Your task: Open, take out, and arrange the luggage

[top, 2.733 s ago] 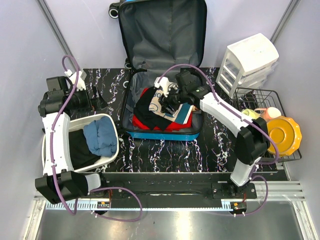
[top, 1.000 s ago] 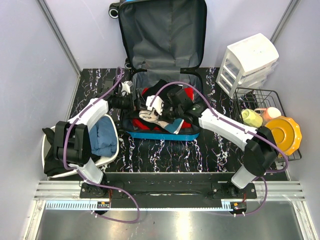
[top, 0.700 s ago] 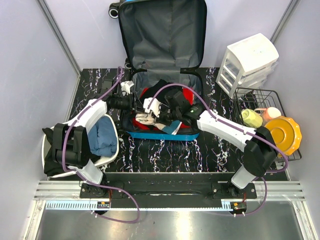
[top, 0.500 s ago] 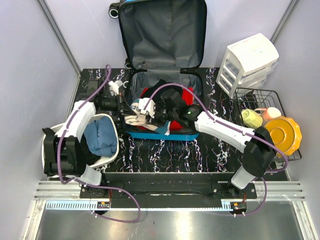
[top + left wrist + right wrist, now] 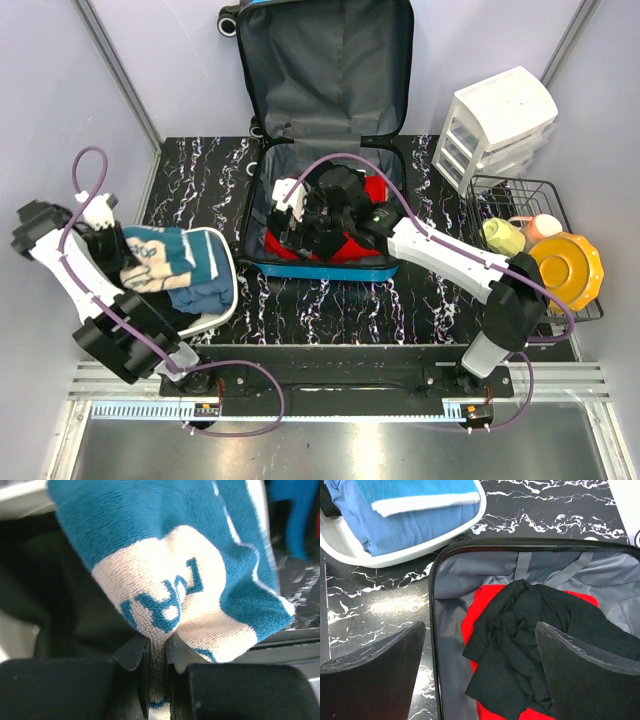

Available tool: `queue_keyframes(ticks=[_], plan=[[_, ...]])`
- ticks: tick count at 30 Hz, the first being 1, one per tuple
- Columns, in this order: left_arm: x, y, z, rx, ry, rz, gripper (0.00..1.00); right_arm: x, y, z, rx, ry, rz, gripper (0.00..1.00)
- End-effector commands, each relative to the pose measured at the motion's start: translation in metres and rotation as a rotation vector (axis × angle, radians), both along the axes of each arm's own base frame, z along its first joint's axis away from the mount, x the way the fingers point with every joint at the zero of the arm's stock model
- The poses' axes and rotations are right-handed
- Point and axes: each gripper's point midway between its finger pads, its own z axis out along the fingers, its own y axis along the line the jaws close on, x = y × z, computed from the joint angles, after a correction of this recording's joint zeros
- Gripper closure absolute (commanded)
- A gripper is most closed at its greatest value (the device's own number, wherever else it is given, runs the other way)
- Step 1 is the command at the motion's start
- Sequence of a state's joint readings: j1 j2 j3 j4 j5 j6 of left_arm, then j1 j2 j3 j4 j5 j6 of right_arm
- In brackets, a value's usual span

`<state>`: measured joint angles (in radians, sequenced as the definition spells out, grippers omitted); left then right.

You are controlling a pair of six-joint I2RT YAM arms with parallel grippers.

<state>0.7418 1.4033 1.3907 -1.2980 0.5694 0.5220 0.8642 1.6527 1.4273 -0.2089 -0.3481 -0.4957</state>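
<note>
The luggage [image 5: 320, 270] lies open on the table, its grey-lined lid [image 5: 325, 70] standing upright at the back. In its base lie a red garment [image 5: 350, 248] and a crumpled black garment [image 5: 530, 630] on top of the red garment [image 5: 480, 610]. My right gripper [image 5: 297, 228] hovers over the left half of the base, open, with nothing between its fingers [image 5: 370, 665]. My left gripper [image 5: 118, 258] is far left, shut on a teal-and-white towel [image 5: 165, 250] that drapes over the white tub [image 5: 215, 310]. The towel [image 5: 165, 575] is pinched in my left gripper [image 5: 157, 655].
The tub also holds a folded blue cloth [image 5: 205, 290] and dark clothing. A white drawer unit [image 5: 500, 125] stands at the back right. In front of it a wire basket [image 5: 520, 190] holds a yellow plate [image 5: 568, 268] and cups [image 5: 503, 236].
The left gripper closed on the towel at the suitcase and carried it left, over the tub. The right gripper let go, opened wide and drew back over the suitcase.
</note>
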Motion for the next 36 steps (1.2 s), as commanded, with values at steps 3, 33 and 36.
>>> queue_keyframes(ticks=[3,33,36], plan=[[-0.108,0.032,-0.026,0.092,0.248,-0.1,1.0,-0.002,-0.001,-0.009,-0.009,0.065,-0.02,0.0],[-0.073,0.105,0.031,0.654,0.173,0.114,0.13,0.022,-0.026,-0.023,-0.046,0.157,-0.113,0.0],[-0.068,0.094,0.038,0.61,0.177,0.081,0.13,0.024,-0.031,-0.023,-0.049,0.159,-0.123,0.0]])
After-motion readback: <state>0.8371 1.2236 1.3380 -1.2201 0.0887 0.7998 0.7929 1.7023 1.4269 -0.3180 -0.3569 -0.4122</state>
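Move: The left hand, with the DORY towel already pinched, has the black garment in the white tray about 8 cm back, 4 cm to its left and 14 cm below; the blue garment is level ahead-wise and some 14 cm to its right, equally low. From the right hand, empty and open over the suitcase, the dark shirt lies roughly 6 cm ahead, 6 cm right and 9 below, the red cloth about 3 ahead, 17 right, equally low. Back and to the left, some 15 cm and sinking about 6, the left hand swings the towel over the tray's near left end, opens to let it go, then rises about 8 cm clear, easing forward while its left side rolls up. Meanwhile the right hand, still wide open, sinks slowly about 5 cm towards the dark shirt, tipping down and lastly edging right and forward. ##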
